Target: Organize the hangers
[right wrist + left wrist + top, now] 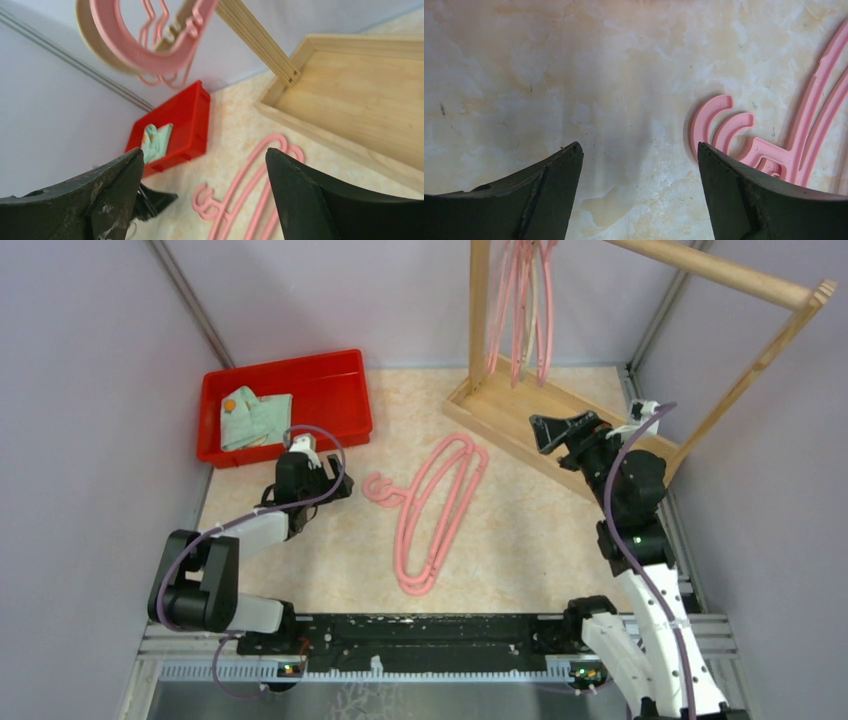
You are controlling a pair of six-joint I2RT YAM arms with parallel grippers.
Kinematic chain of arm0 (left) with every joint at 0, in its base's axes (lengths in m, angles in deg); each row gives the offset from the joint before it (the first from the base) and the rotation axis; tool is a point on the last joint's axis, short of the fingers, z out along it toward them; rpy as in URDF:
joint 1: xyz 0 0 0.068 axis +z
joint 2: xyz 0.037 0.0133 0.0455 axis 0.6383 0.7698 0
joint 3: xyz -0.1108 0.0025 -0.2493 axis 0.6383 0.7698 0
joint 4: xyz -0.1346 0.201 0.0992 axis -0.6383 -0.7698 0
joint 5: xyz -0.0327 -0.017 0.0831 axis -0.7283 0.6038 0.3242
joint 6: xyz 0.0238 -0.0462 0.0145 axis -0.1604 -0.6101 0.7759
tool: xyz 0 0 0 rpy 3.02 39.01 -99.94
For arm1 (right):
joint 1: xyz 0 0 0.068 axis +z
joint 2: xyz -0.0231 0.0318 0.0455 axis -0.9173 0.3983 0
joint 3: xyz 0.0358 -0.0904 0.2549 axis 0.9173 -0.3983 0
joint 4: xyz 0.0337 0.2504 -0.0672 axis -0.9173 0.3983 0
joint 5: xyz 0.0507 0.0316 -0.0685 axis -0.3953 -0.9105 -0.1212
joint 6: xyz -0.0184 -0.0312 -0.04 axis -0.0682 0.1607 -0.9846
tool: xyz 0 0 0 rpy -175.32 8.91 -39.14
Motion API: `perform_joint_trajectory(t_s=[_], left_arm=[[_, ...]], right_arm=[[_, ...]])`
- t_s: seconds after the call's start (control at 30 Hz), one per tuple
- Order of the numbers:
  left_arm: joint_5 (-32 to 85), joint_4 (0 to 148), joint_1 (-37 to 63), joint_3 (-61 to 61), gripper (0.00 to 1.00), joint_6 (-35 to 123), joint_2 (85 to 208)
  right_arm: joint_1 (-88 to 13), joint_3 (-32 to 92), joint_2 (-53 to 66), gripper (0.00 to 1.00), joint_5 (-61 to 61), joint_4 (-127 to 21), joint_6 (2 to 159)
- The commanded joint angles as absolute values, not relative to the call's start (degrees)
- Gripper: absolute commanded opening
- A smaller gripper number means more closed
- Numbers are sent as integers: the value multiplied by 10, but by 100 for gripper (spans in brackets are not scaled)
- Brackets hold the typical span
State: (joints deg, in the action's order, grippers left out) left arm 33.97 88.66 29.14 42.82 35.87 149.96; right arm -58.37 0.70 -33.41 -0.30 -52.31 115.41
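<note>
Two pink hangers (440, 510) lie overlapped on the table's middle, hooks to the left. Several more hangers (525, 310), pink and one pale, hang on the wooden rack's rail. My left gripper (340, 485) is low over the table just left of the hooks. In the left wrist view it (639, 165) is open and empty, with the hanger hooks (719, 120) beside its right finger. My right gripper (560, 432) hovers over the rack's base, open and empty (205, 170). Its camera shows the hung hangers (150, 55) above and the table hangers (240, 185) below.
A red bin (340, 390) holding a folded green cloth (255, 418) sits at the back left. The wooden rack (500, 410) stands at the back right, its tray-like base (350, 90) on the table. Grey walls close in both sides.
</note>
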Motion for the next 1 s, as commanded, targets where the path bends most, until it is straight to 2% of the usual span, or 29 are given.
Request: perform_joint_trajectory(t_s=[0.0,0.13,0.2,0.37,0.47,0.63,0.97], left_arm=[[333,894,289,408,89,354,1513],[326,899,288,407,89,348,1519],[328,899,287,408,89,345,1520],[327,897,285,405,89,343,1526],[329,892,284,401,89,343,1522],[330,888,283,399,89,346,1512],[317,902,283,410,89,338,1508]], right_arm=[[-577,-19,-383,89,-29,-417,1084],[-557,-67,-371,80,-77,-398,1066],[-516,-81,-347,78,-61,-397,1052],[-294,-82,-250,77,101,-433,1043],[-215,-67,-164,75,143,-467,1054],[-161,-34,-48,72,164,-517,1058],[-80,103,148,70,203,-519,1044]])
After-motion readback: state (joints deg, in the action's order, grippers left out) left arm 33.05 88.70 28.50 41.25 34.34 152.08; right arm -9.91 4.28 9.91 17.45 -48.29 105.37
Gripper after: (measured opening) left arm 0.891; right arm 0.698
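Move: The pair of pink hangers lies on the table about 20 cm left of the empty, open right hand, some 3 cm nearer the bases and roughly 34 cm below it. Their hooks are about 31 cm to its left and 4 cm farther out. The hung hangers are some 20 cm ahead, 5 cm left and 5 cm higher; the wooden tray stands 17 cm ahead, 2 cm right, down at table level. From the left hand the pair is 17 cm right, 8 cm back. The pink hangers still on the table are what the right arm comes back to: its hand sinks some 26 cm and sweeps about 23 cm left, drawing back 8 cm on the way, to end over their left side without touching. The drop comes first, the last stretch is level to the left. Meanwhile the fingers tip downward, swing counter-clockwise and roll left side down, roughly 30 degrees each, and the wide gap narrows partway. ##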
